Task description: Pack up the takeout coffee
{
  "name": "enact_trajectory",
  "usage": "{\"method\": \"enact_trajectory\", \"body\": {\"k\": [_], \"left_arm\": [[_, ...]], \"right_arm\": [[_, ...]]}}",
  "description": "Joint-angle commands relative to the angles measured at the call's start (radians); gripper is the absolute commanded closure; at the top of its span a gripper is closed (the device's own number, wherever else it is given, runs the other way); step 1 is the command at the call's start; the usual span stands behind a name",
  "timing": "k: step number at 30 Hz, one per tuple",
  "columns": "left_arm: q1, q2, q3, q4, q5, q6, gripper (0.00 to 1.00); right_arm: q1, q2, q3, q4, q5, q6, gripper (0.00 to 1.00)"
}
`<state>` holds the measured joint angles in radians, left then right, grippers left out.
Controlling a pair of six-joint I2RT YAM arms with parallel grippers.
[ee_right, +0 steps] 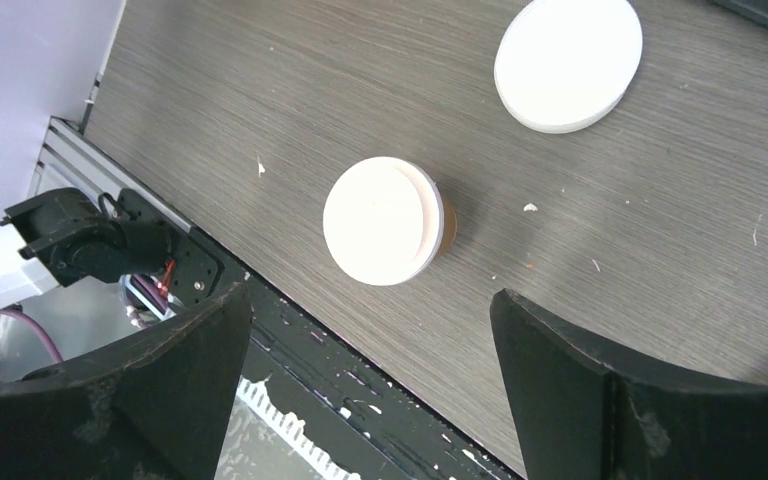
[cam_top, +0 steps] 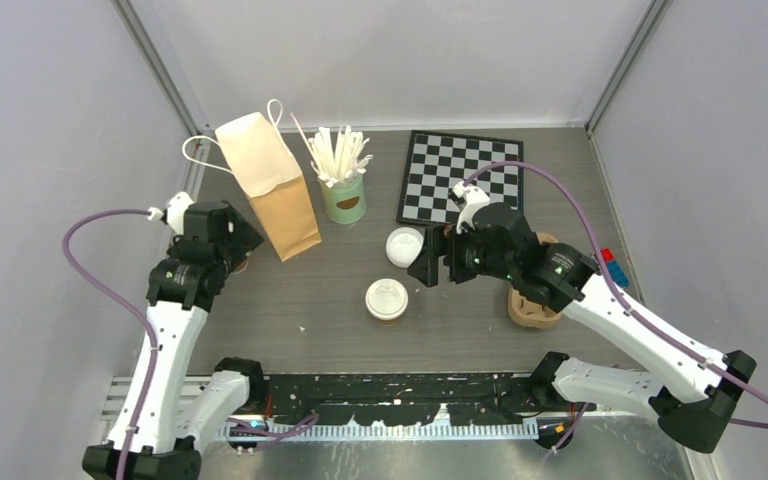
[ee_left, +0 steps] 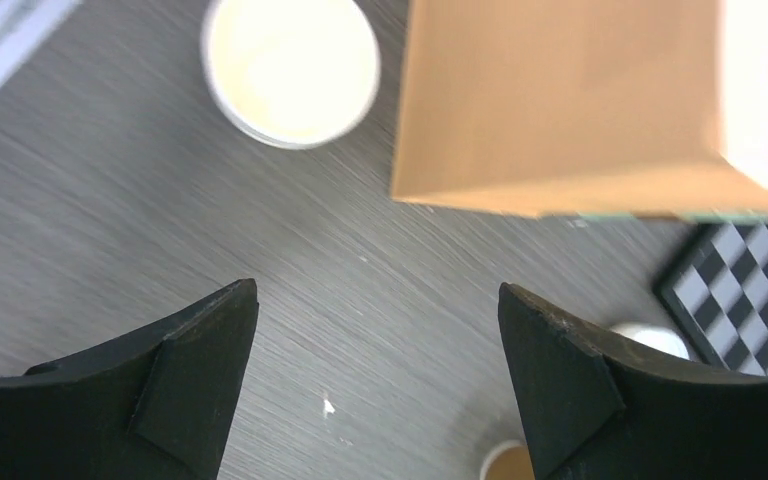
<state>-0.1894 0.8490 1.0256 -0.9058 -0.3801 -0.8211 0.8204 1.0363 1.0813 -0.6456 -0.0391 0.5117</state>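
One takeout coffee cup stands mid-table with its white lid on, also seen in the right wrist view. A loose white lid lies just behind it, and the same lid shows at the top of the right wrist view. My right gripper hovers open beside both, holding nothing. A second cup, lidless with a cream inside, stands left of the paper bag. My left gripper is open over bare table near it, and in the top view it hides most of that cup.
A tan paper bag stands upright at the back left. A mint-green can of white sticks is beside it. A chessboard lies at the back right. A brown pulp cup tray sits under my right arm.
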Motion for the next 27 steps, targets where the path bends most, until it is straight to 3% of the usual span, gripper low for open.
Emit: {"method": "enact_trajectory", "body": {"k": [1, 3, 8, 11, 21, 27], "left_arm": [[0.159, -0.003, 0.015, 0.001, -0.01, 0.051, 0.12], [0.259, 0.027, 0.006, 0.025, 0.053, 0.068, 0.14], [0.551, 0.141, -0.028, 0.113, 0.398, 0.097, 0.38], [0.666, 0.2, -0.045, 0.168, 0.519, 0.098, 0.46], [0.72, 0.27, -0.156, 0.36, 0.583, 0.081, 0.58], [0.722, 0.33, -0.108, 0.306, 0.54, 0.089, 0.66]], "right_arm": [[-0.004, -0.061, -0.005, 0.016, 0.027, 0.003, 0.07], [-0.004, -0.083, -0.008, 0.014, 0.016, 0.0, 0.08], [-0.004, -0.136, -0.028, 0.041, -0.025, 0.001, 0.11], [-0.004, -0.156, -0.041, 0.056, -0.021, -0.001, 0.11], [-0.004, -0.144, -0.05, 0.091, -0.039, -0.01, 0.12], [-0.004, -0.143, -0.052, 0.092, -0.029, -0.031, 0.12]]}}
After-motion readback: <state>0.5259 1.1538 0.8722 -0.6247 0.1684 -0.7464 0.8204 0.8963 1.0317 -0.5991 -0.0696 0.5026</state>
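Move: The stack of empty paper cups stands about 7 cm ahead of the left hand and 9 cm to its left, its middle roughly 16 cm below. The paper bag's middle is some 16 cm ahead of that hand, about 1 cm to its right and 10 cm lower; the green straw tin is about 18 cm ahead and 16 cm to its right, 16 cm down. From the right hand the stack lies about 12 cm ahead, 43 cm left and 18 cm below. The stack of empty cups is what the left hand goes for: it swings left some 11 cm, nearly level at first, then sinks about 9 cm and eases forward to the near side of the top rim. On the way it turns counter-clockwise and its left side dips about 20 degrees, while its fingers narrow from wide open to about a third. The right hand, open and empty, rises about 3 cm, drawing back slightly. ##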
